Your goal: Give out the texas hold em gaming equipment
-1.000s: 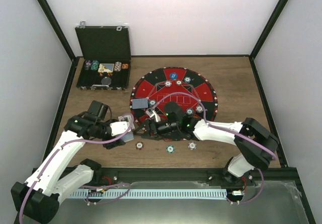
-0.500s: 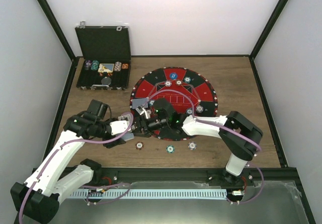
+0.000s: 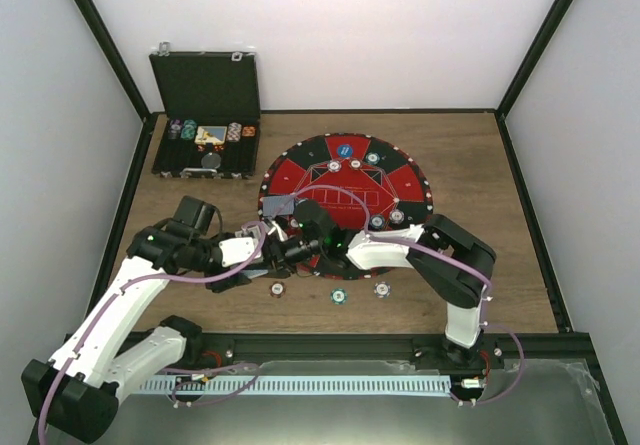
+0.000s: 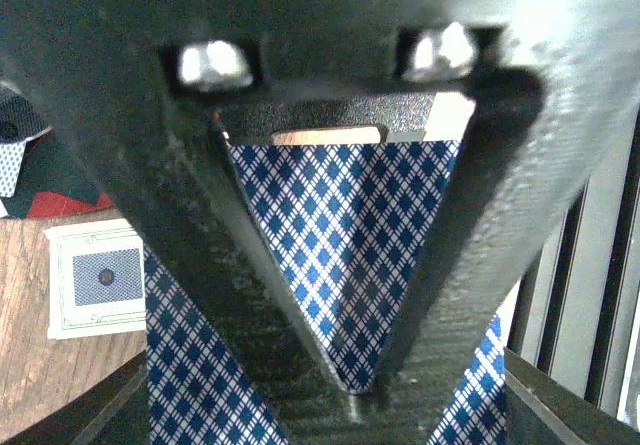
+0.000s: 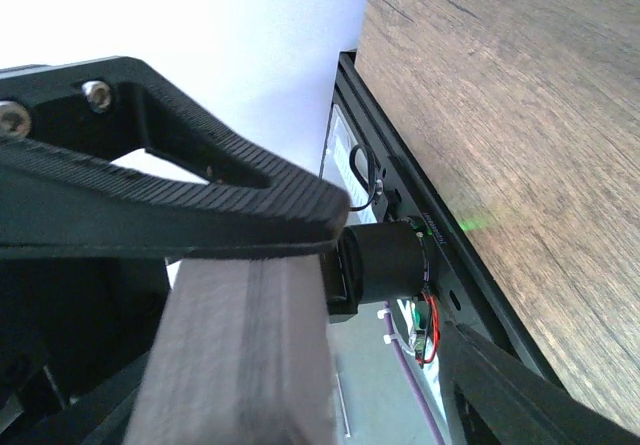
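My left gripper [image 3: 255, 261] [image 4: 350, 385] is shut on a deck of playing cards [image 4: 340, 225] with blue diamond backs, held just off the left rim of the round red and black poker mat [image 3: 400, 180]. My right gripper [image 3: 284, 250] [image 5: 395, 285] has reached across to it. The deck's grey edge [image 5: 235, 355] lies between its jaws: the upper finger [image 5: 200, 210] sits on the deck, while the lower finger [image 5: 520, 395] stands clear. One card [image 3: 279, 205] lies on the mat. Three poker chips [image 3: 339, 295] lie on the wood in front.
A black hinged case [image 3: 205, 115] stands open at the back left with chips and cards inside. More chips [image 3: 397, 215] and a blue disc [image 3: 344, 149] lie on the mat. A single card [image 4: 97, 277] rests on the wood below the deck.
My right gripper has swung left over the mat to the deck in my left gripper, and its jaws have narrowed. The left arm has stayed put.
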You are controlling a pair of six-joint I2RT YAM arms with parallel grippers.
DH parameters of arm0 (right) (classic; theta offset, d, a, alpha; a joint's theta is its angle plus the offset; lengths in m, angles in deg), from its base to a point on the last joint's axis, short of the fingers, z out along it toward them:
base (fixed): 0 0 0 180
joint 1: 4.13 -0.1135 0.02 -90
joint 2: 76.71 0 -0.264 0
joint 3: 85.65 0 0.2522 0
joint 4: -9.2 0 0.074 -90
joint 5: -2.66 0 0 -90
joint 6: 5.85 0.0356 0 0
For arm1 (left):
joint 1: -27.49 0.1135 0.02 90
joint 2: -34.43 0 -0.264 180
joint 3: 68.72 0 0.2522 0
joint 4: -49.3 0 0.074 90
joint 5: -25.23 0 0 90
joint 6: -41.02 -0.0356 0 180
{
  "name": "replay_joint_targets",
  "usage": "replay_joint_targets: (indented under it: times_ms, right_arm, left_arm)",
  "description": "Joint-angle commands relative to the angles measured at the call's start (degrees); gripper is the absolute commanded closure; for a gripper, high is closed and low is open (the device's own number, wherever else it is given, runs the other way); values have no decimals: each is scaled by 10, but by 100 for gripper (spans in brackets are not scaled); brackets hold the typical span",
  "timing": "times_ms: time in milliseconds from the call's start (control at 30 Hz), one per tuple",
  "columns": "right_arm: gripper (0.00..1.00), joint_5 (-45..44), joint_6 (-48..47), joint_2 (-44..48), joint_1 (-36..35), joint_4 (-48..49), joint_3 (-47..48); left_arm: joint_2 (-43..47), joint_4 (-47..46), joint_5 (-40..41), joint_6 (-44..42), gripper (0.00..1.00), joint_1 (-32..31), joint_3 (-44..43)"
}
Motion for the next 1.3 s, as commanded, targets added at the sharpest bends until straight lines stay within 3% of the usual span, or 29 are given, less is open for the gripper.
replay_joint_targets:
  times_ms: [0,633,1067,1133,1267]
  right_arm:
    - [37,16,28,-17,4,50,10]
    - [49,-2,-1,57,50,20,-83]
    - [46,3,-3,124,61,11,-104]
    - [48,0,-7,136,61,6,-106]
    - [63,-13,-26,158,61,-38,-105]
  left_arm:
    - [-2,-6,-22,-6,94,2,-17]
    - [-3,-13,-21,-6,94,2,-18]
    - [-4,-10,-15,-8,94,2,-11]
    - [-3,-12,-14,-8,94,2,-9]
    - [-4,-13,-15,-7,94,2,-9]
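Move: My left hand already holds the card deck, blue backs showing, its middle some 2 cm right of and 1 cm below that hand. My right fingers already lie over it; from the right hand its middle is roughly 2 cm right and 2 cm below. From the right hand on the table, about 15 cm down, the white-bordered card is 8 cm ahead and 2 left, the brown chips 5 back and 4 right, the dealt card 13 ahead and 4 right. I keep my left hand still, gripping the deck by its sides, while my right fingertip drags the top card lengthwise out of it: a small dip of about 1 cm with a slide forward, then some 6 cm to the right, rising over the last part. My right fingers narrow around the card's freed end as they go. ##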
